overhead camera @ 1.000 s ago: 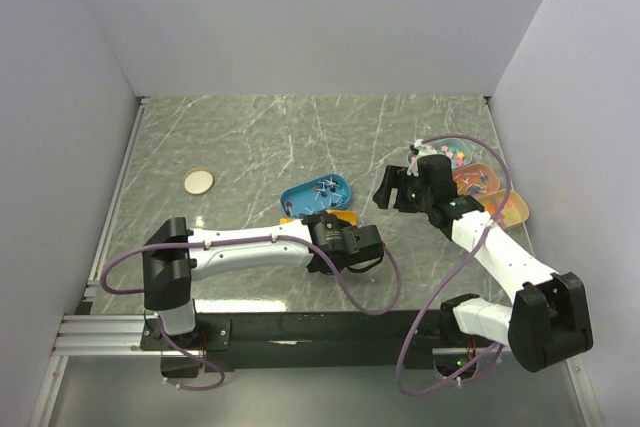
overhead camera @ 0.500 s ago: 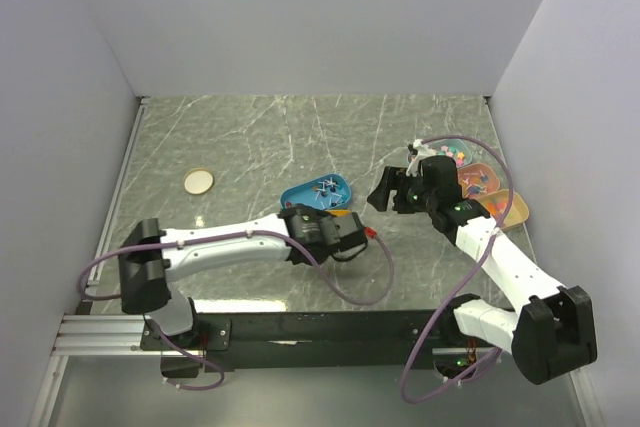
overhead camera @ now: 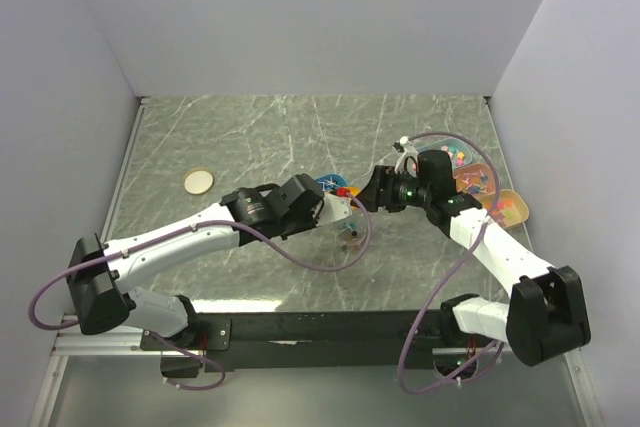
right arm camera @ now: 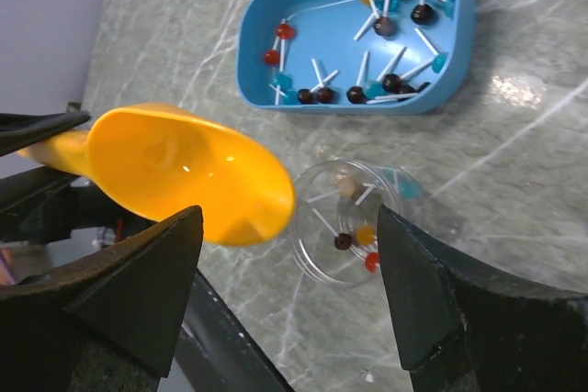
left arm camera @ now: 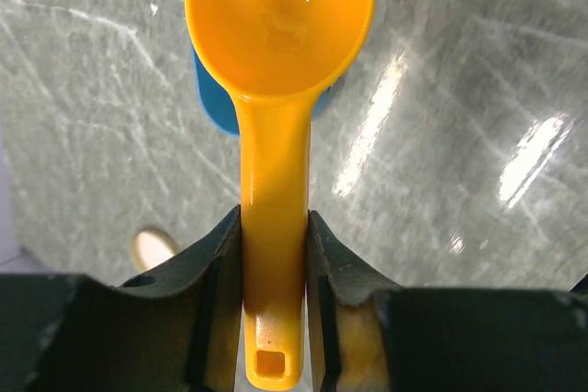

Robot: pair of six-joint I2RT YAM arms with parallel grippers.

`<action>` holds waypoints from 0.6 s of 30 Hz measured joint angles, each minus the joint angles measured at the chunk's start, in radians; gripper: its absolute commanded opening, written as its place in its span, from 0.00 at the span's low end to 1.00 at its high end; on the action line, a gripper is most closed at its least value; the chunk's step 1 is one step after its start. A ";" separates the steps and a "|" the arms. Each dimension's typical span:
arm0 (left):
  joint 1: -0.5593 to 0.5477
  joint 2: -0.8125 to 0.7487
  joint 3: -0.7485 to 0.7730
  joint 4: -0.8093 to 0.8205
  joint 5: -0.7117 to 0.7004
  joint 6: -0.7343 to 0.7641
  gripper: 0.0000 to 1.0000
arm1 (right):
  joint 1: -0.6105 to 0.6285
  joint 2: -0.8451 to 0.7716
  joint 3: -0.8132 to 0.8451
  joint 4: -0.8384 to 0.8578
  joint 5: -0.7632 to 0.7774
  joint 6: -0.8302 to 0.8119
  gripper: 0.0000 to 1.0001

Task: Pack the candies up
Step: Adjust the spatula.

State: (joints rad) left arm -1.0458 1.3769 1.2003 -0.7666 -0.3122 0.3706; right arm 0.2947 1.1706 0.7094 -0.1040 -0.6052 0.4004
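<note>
The candies [right arm camera: 395, 16] are small blue, dark and red lollipops on white sticks, lying in a blue tray [right arm camera: 317, 39]. A few more lie in a clear round cup [right arm camera: 317, 250] just in front of the tray, which in the top view stands at the table's middle [overhead camera: 350, 237]. My left gripper [left arm camera: 274, 254] is shut on the handle of an orange scoop [left arm camera: 276, 16], whose bowl is empty and hangs over the tray's edge [left arm camera: 209, 103]. My right gripper [right arm camera: 288, 211] hovers open above the cup and the scoop's tip [right arm camera: 184, 176], holding nothing.
Three shallow trays of other sweets [overhead camera: 478, 182] sit at the right edge behind the right arm. A round tan lid [overhead camera: 198, 181] lies at the left. The left arm [overhead camera: 190, 235] stretches diagonally across the near table.
The left gripper turned beside the blue tray, holding the scoop and uncovering the clear cup. The right gripper drifted slightly left.
</note>
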 measured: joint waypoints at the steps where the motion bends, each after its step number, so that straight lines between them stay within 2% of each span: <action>1: 0.017 -0.008 -0.013 0.022 0.026 -0.001 0.01 | 0.000 0.014 0.006 0.004 -0.014 0.005 0.82; 7: 0.101 -0.050 -0.064 0.114 0.142 -0.011 0.01 | 0.000 0.076 0.036 0.026 -0.052 0.023 0.74; 18: 0.299 -0.194 -0.188 0.266 0.386 -0.047 0.01 | -0.001 0.229 0.101 0.063 -0.068 0.044 0.55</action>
State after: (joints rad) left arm -0.7464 1.1831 1.0126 -0.5003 0.0738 0.3233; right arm 0.2939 1.3994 0.8101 -0.0406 -0.6727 0.4442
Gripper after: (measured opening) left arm 0.322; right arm 0.575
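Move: My left hand holds the spatula by its handle. The blue bin of candies, which the scoop is going back over, lies about 4 cm ahead of that hand and 13 cm below, with the clear jar some 2 cm back and 7 cm to its right. From my right hand the bin lies roughly 9 cm to the left, level with it and 12 cm lower. The jar is about 5 cm back and 3 cm left of my right hand, and the scoop some 5 cm left and 1 cm back at its own height. I roll my left wrist some 20 to 25 degrees so that the scoop end comes up towards level, carrying the spatula about 3 cm forward, then also left and up, away from the jar and still pinched by the handle. My empty right hand eases about 3 cm forward and 2 cm left towards the bin, sinking near the end, while its fingers close part-way. ##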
